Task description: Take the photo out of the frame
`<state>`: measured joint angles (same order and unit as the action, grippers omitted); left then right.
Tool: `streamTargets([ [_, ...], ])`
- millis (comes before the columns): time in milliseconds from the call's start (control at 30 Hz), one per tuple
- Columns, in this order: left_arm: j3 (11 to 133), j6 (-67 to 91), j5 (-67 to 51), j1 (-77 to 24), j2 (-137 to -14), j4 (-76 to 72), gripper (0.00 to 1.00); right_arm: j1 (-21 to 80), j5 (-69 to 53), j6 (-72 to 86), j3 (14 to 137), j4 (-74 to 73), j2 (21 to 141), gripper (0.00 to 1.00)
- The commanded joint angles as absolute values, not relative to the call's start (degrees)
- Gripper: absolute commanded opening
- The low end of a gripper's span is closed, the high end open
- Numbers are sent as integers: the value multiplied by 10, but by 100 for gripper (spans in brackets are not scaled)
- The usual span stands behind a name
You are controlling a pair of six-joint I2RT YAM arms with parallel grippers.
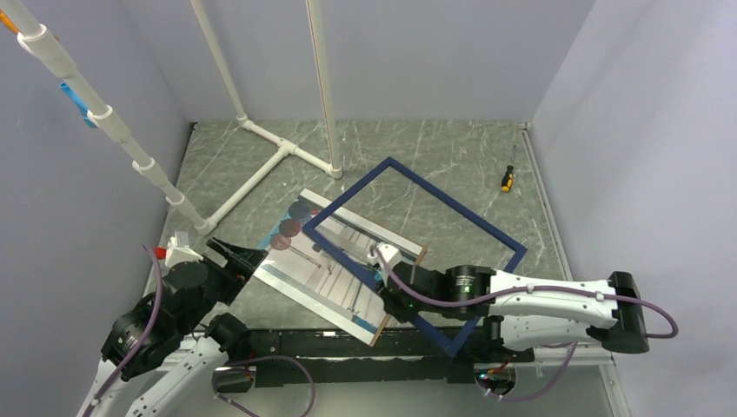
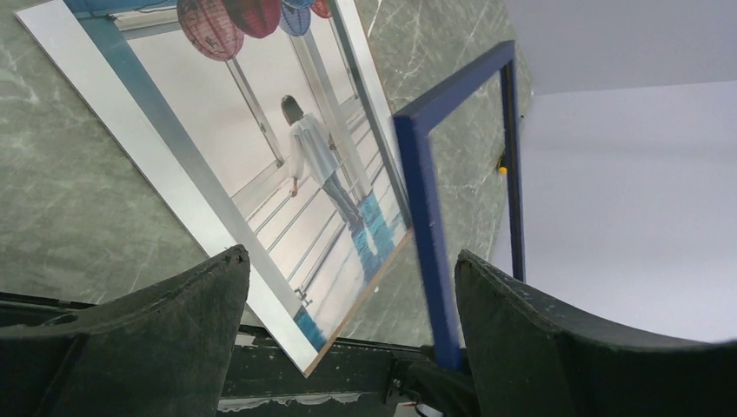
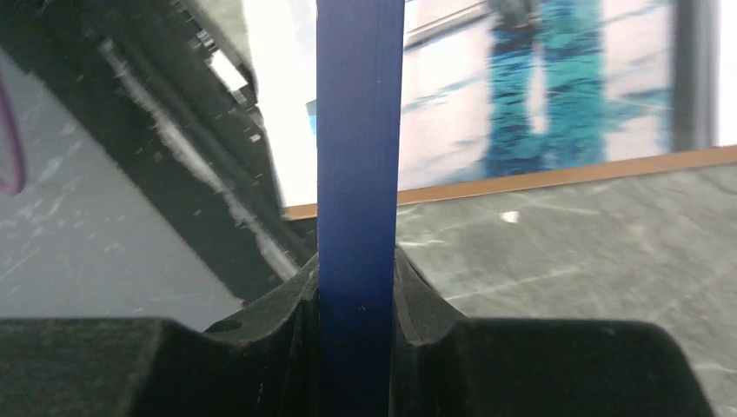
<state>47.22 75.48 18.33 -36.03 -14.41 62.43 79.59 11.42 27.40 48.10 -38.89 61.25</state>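
Observation:
The photo point(image 1: 322, 278) lies face up on the table, outside the frame, with a thin brown edge showing along its right side. In the left wrist view the photo point(image 2: 261, 148) shows a small figure and red balls. The dark blue frame point(image 1: 457, 204) holds nothing, and its left corner overlaps the photo in the top view. My right gripper point(image 1: 393, 300) is shut on the frame's near-left bar. That bar point(image 3: 358, 130) runs straight up between the jaws of my right gripper point(image 3: 358, 278). My left gripper point(image 1: 239, 263) stands open at the photo's left corner, nothing between its fingers point(image 2: 200, 304).
A white pipe structure point(image 1: 269, 161) stands at the back left. A screwdriver with a yellow and black handle point(image 1: 507, 178) lies at the back right. Pale walls close in three sides. A black rail point(image 1: 348, 343) runs along the near edge.

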Motion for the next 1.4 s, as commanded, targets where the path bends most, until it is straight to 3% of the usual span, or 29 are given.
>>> streamTargets([
  [0, 469, 730, 186, -361, -142, 612, 90, 719, 160, 205, 467, -357, 562, 0],
  [167, 477, 720, 181, -361, -134, 616, 90, 568, 131, 101, 495, -354, 632, 0],
  [400, 485, 716, 188, -361, -107, 627, 90, 429, 154, -32, 589, -350, 806, 0],
  [733, 489, 684, 154, -361, -131, 603, 90, 356, -2, -195, 714, -267, 996, 0],
  [1267, 454, 663, 119, -361, -176, 545, 90, 241, -148, -285, 698, -219, 1080, 0],
  [1367, 449, 654, 105, -361, -194, 532, 90, 241, -122, -287, 691, -210, 1086, 10],
])
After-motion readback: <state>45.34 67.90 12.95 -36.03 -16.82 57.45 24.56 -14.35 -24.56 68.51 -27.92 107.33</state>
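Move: Beyond the photo lies the bare table the right hand is taking the blue frame to: for the pinched bar some 28 cm ahead of that hand, 8 cm right and 13 cm below. At the same depth below it, the photo's middle is about 15 cm ahead and 12 cm left, the screwdriver roughly 41 ahead and 34 right, the pipe stand's near foot 42 ahead and 14 left. From the left hand the bare spot is about 21 cm ahead, 37 right and 23 below. Carrying the empty frame by its pinched bar, the right hand sweeps about 28 cm forward and some 8 cm to the right, clear of the photo, sinking 11 cm towards the bare table after a level start. Its wrist swings nearly 20 degrees clockwise and back while its left side dips; the fingers keep their grip. The open left hand drifts a couple of centimetres right over the photo's near side. ##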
